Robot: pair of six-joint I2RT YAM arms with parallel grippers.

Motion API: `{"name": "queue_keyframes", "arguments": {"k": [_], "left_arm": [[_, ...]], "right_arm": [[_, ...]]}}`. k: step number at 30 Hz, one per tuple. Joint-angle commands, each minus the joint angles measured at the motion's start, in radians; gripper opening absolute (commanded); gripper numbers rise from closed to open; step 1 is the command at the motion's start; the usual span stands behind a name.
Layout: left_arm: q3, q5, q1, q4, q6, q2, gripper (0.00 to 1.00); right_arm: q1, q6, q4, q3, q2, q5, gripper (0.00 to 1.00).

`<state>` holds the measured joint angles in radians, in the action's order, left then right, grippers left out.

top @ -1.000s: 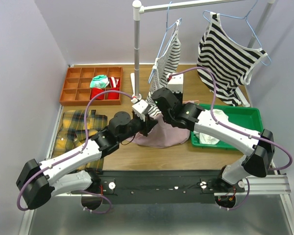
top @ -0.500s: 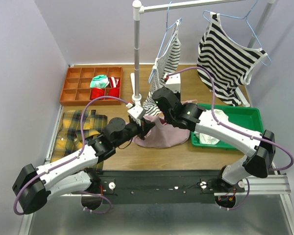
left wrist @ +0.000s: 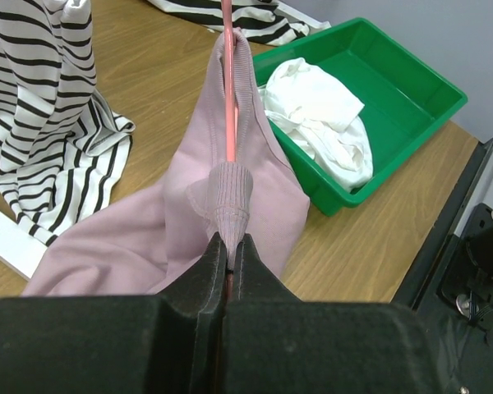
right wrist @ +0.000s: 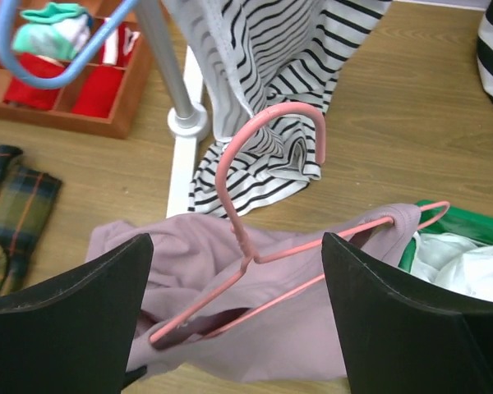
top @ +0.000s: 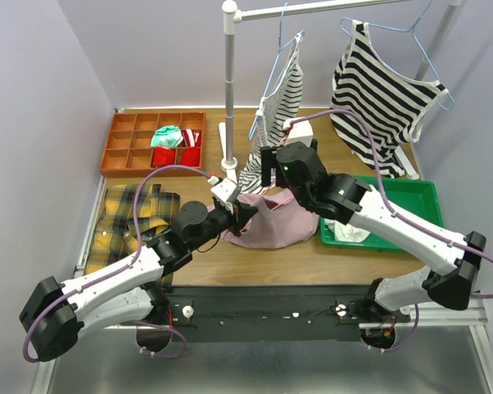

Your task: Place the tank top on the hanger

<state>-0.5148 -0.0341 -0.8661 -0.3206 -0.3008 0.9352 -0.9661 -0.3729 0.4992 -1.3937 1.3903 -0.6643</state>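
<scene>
The dusty-pink tank top (top: 271,228) lies on the table's middle, with the thin pink-red hanger (right wrist: 255,256) partly inside it. One hanger end pokes out through a strap at the right, and the hook rises over a striped top. My left gripper (left wrist: 228,243) is shut on the hanger's wire and on a bunched strap (left wrist: 230,193) of the tank top; in the top view the left gripper (top: 240,215) sits at the top's left edge. My right gripper (right wrist: 237,246) hovers above the hanger's neck, open wide and holding nothing.
A green tray (top: 419,193) with a white cloth (top: 349,230) stands right of the tank top. Striped tops (top: 378,98) hang on blue hangers from a rack whose pole (top: 228,82) stands behind. A wooden compartment box (top: 131,148) and a plaid cloth (top: 127,213) lie at the left.
My right gripper has opened, let go of the hanger and drawn back and up. My left gripper has shut on the hanger's wire and the strap.
</scene>
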Motion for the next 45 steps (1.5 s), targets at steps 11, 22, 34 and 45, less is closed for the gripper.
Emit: {"name": "queue_keyframes", "arguments": {"k": [11,22,34,45], "left_arm": [[0.064,0.028,-0.010,0.009,0.017,-0.085,0.00],[0.121,0.140,-0.022,0.161,-0.029,-0.314,0.00],[0.090,0.234,-0.067,0.281,-0.038,-0.412,0.00],[0.016,0.270,-0.073,0.370,-0.041,-0.492,0.00]], "right_arm": [[0.003,0.008,-0.007,-0.290,0.007,0.006,0.93],[0.187,0.038,0.134,-0.883,0.484,0.006,0.89],[0.351,0.066,0.091,-0.844,0.483,-0.014,0.72],[0.398,0.101,0.073,-0.804,0.463,-0.011,0.14]]}}
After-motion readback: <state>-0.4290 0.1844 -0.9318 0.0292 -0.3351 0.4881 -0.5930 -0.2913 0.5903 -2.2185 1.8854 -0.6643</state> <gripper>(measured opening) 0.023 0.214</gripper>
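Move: From the open right hand, the blue hanger's middle is about 17 cm ahead, roughly level sideways, and 10 cm up; its striped tank top hangs some 11 cm ahead, straight in line, 7 cm lower than the hand. The pink hanger is about 2 cm back, 1 cm left and 7 cm below. From the left hand, which grips the pink hanger and its strap, that hanger's middle is about 6 cm forward and 7 cm right, nearly level. Right hand arcs up and 18 cm forward to pinch the blue hanger; the other draws pink hanger left. ##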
